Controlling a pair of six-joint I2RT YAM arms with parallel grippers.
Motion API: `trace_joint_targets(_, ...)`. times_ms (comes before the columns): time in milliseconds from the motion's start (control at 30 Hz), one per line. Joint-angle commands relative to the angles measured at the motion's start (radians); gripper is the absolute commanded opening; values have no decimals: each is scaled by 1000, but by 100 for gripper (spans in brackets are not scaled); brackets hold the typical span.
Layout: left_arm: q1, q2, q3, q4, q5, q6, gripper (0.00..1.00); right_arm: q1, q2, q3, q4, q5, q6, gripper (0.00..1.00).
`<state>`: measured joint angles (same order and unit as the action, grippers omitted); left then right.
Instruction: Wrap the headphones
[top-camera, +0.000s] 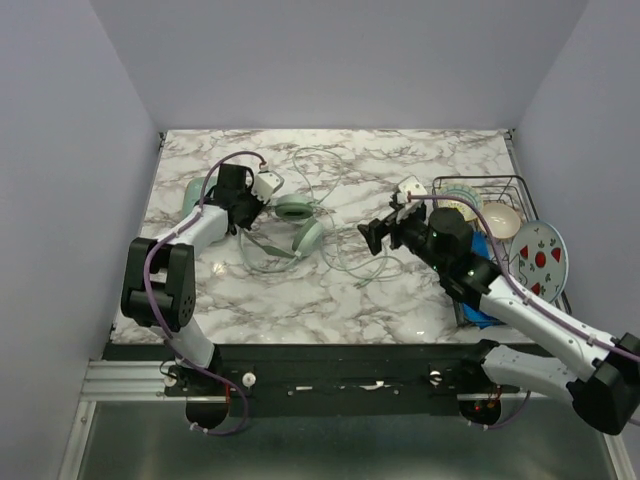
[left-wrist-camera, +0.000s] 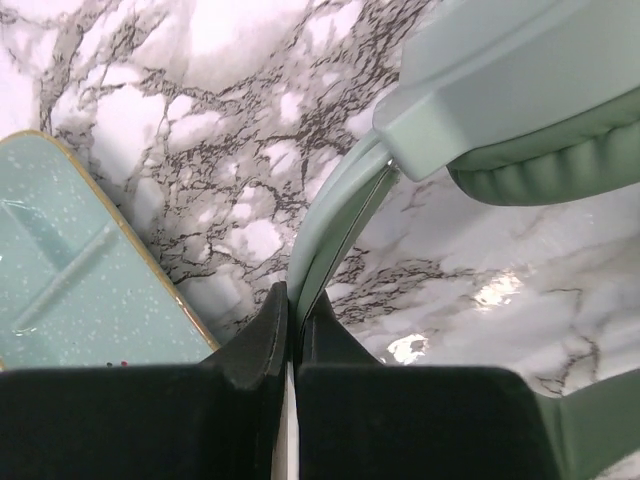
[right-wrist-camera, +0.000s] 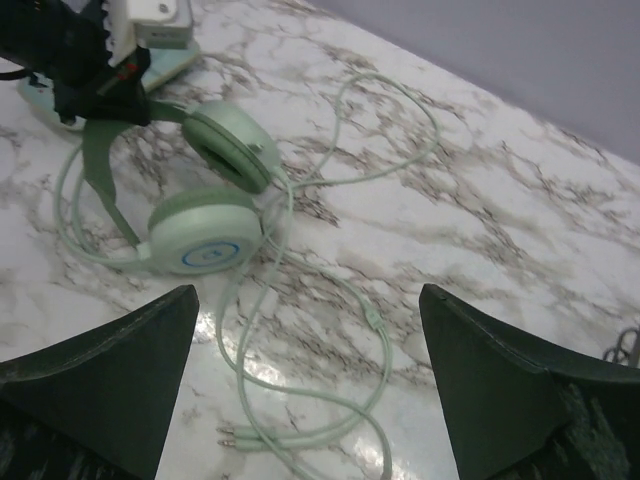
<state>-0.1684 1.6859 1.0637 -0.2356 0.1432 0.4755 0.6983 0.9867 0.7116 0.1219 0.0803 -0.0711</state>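
The pale mint-green headphones (top-camera: 298, 224) lie left of the table's middle, with the two ear cups side by side and the headband arching left. My left gripper (top-camera: 250, 212) is shut on the headband (left-wrist-camera: 335, 225), with one ear cup (left-wrist-camera: 540, 110) just beyond it. The thin cable (top-camera: 340, 175) loops toward the back and then forward to the right. My right gripper (top-camera: 372, 236) is open and empty, hovering above the cable's front loop (right-wrist-camera: 380, 340) and its plugs (right-wrist-camera: 235, 435). The right wrist view shows both ear cups (right-wrist-camera: 205, 232) and my left gripper (right-wrist-camera: 100, 70).
A flat mint-green case (top-camera: 193, 195) lies just left of my left gripper and shows in the left wrist view (left-wrist-camera: 70, 270). A wire dish rack (top-camera: 490, 190) with a bowl (top-camera: 500, 218), a strawberry plate (top-camera: 540, 258) and a blue cloth (top-camera: 482, 252) are at the right edge.
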Motion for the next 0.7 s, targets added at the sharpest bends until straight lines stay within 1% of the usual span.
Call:
trace_joint_targets(0,-28,-106,22,-65,90,-8,0,6,175,184,25,-238,-107,100)
trace_joint_targets(67,-36,-143,22,-77,99,-11,0,12,248,233,42,-289,-168,100)
trace_joint_targets(100,-45,-153,24,-93,102,-11,0,21,279,285,45,-309,-189,100)
trace_joint_targets(133,-52,-166,25,-100,107,-11,0,26,338,305,47,-333,-231,100)
trace_joint_targets(200,-69,-198,27,-120,117,-9,0,41,389,351,54,-395,-271,100)
trace_joint_targets(333,-89,-238,28,-145,128,-6,0,69,461,353,82,-471,-393,99)
trace_joint_targets(500,-105,-261,28,-166,122,8,0,104,526,316,177,-429,-438,98)
trace_joint_targets(600,-112,-272,32,-180,136,12,0,107,578,359,156,-344,-424,98)
trace_joint_targets(667,-117,-281,32,-182,136,15,0,107,608,396,112,-279,-438,99)
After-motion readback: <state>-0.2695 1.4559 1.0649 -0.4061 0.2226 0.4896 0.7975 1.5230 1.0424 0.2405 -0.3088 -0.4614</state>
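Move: The headphones' headband is already pinched in my left hand; their near ear cup lies about 15 cm to its right, 1 cm back and 2 cm lower, and the far cup some 13 cm right and 7 cm ahead. From my open right hand the far cup is roughly 20 cm ahead, 21 cm left and 20 cm down, the near cup 11 cm ahead and 17 cm left; the loose cable loop lies 9 cm ahead, 5 cm left, on the table. I swing my open right hand about 15 cm left towards the ear cups, arching up slightly and then sinking some 5 cm, while it turns some 30 degrees counter-clockwise and its left side dips. Meanwhile my left hand keeps its pinch on the headband, lifting it and drawing it back and to the right to meet the right hand. ##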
